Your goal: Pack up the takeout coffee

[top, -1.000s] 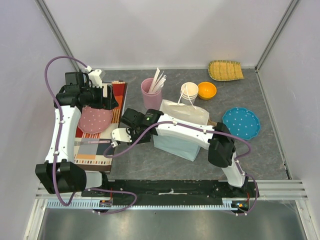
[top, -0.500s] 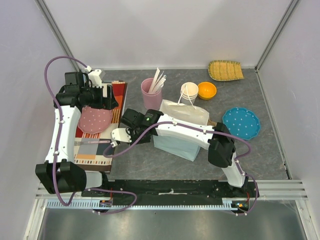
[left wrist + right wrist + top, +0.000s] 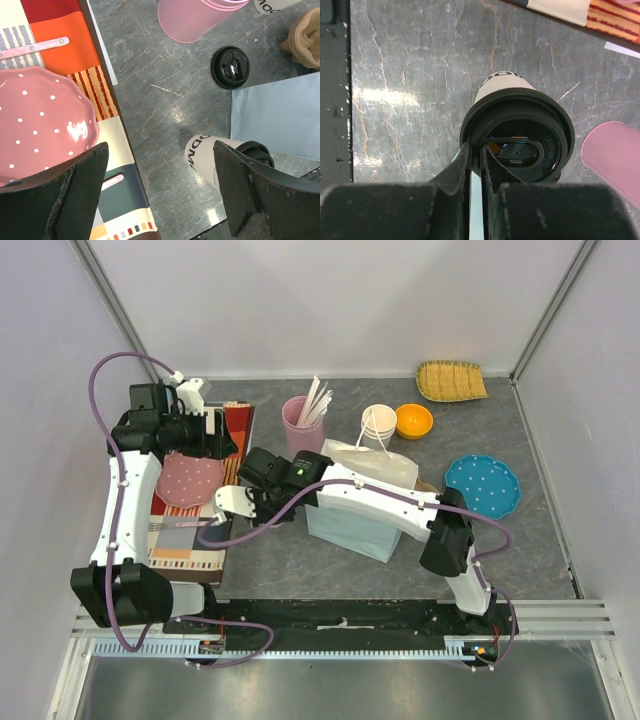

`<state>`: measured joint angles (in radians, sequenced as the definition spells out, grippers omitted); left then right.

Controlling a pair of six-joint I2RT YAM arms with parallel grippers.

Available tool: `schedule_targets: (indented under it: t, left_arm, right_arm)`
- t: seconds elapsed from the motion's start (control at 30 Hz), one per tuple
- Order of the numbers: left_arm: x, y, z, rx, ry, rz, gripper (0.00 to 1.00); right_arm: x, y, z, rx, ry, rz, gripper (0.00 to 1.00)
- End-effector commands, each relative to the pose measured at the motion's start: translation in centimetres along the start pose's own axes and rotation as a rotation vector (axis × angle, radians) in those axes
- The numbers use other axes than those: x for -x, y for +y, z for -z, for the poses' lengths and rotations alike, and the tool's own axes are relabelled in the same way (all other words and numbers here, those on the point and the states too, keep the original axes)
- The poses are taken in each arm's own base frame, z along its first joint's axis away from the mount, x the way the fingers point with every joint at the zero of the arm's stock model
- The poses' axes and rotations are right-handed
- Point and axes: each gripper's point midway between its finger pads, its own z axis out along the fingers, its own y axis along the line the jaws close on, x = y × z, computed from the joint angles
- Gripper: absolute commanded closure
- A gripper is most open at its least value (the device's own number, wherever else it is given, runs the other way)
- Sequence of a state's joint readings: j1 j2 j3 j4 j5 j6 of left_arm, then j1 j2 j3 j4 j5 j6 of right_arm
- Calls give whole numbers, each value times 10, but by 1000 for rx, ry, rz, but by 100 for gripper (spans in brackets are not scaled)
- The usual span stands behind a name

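The takeout coffee (image 3: 502,85), a small white paper cup with a black lid (image 3: 540,132), hangs tilted over the grey table. My right gripper (image 3: 476,155) is shut on the lid's rim, one finger inside and one outside. The top view has the cup (image 3: 224,503) left of the pale blue paper bag (image 3: 365,510), near the placemat edge, with the right gripper (image 3: 252,498) beside it. In the left wrist view the cup (image 3: 207,157) lies low right, next to the bag (image 3: 280,120). My left gripper (image 3: 160,190) is open and holds nothing; it hovers over the placemat (image 3: 205,430).
A pink dotted plate (image 3: 188,480) and a pink spoon (image 3: 35,46) rest on the striped placemat (image 3: 190,540). A pink tumbler of stirrers (image 3: 303,425), stacked white cups (image 3: 379,426), an orange bowl (image 3: 414,421), a blue plate (image 3: 482,486) and a wicker tray (image 3: 451,381) stand behind. A loose black lid (image 3: 230,67) lies nearby.
The right gripper closed on the lid's rim, then moved up and slightly left with the cup. The left arm stayed still.
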<state>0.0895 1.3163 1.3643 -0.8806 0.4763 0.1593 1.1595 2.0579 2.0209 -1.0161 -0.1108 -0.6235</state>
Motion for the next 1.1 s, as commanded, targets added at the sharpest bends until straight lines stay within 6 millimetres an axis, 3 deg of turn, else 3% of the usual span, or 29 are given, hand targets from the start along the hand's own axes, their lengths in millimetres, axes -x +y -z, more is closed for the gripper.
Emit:
schedule_targets:
  t: [0.0, 0.3, 0.6, 0.7, 0.9, 1.07]
  left_arm:
    - [18, -3, 6, -20, -53, -60, 8]
    - [22, -4, 11, -12, -70, -65, 8]
    - [23, -4, 14, -8, -79, -67, 8]
    - [22, -6, 14, -15, -80, -69, 8]
    - [20, -8, 14, -27, -78, -68, 8]
    - [22, -11, 15, -36, -84, -70, 8]
  right_arm:
    - [42, -2, 56, -37, -149, -38, 100]
    - [81, 1, 131, -88, -318, -136, 100]
    - [95, -6, 221, -221, -490, -211, 100]
    - [99, -10, 260, -286, -577, -248, 100]
    - [76, -24, 305, -462, -600, -354, 100]
    - [40, -30, 323, -593, -547, -467, 100]
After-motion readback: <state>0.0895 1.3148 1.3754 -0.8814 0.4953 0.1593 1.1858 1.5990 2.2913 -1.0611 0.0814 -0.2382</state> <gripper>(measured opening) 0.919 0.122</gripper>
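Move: The right hand holds the lidded coffee cup by its rim just clear of the table. The bag's middle is about 17 cm to its right, 2 cm ahead and 3 cm lower, with the forearm reaching across the bag. The pink bin is some 20 cm ahead and 5 cm right, and the loose black lid about 14 cm ahead and 10 cm right. From the idle left hand, the bag is about 30 cm right, 11 cm back and 10 cm lower. Keeping the rim of the lidded cup pinched between nearly shut fingers, the right hand climbs fast by nearly 30 cm, almost straight up at first and then swinging right by some 9 cm, so that it ends well above the bag's rim with the sideways gap to the bag roughly halved. As it rises, the wrist steadily tips the fingers up from mostly downward to mostly leftward, about 40 degrees, and late on also turns clockwise by some 20 degrees. ##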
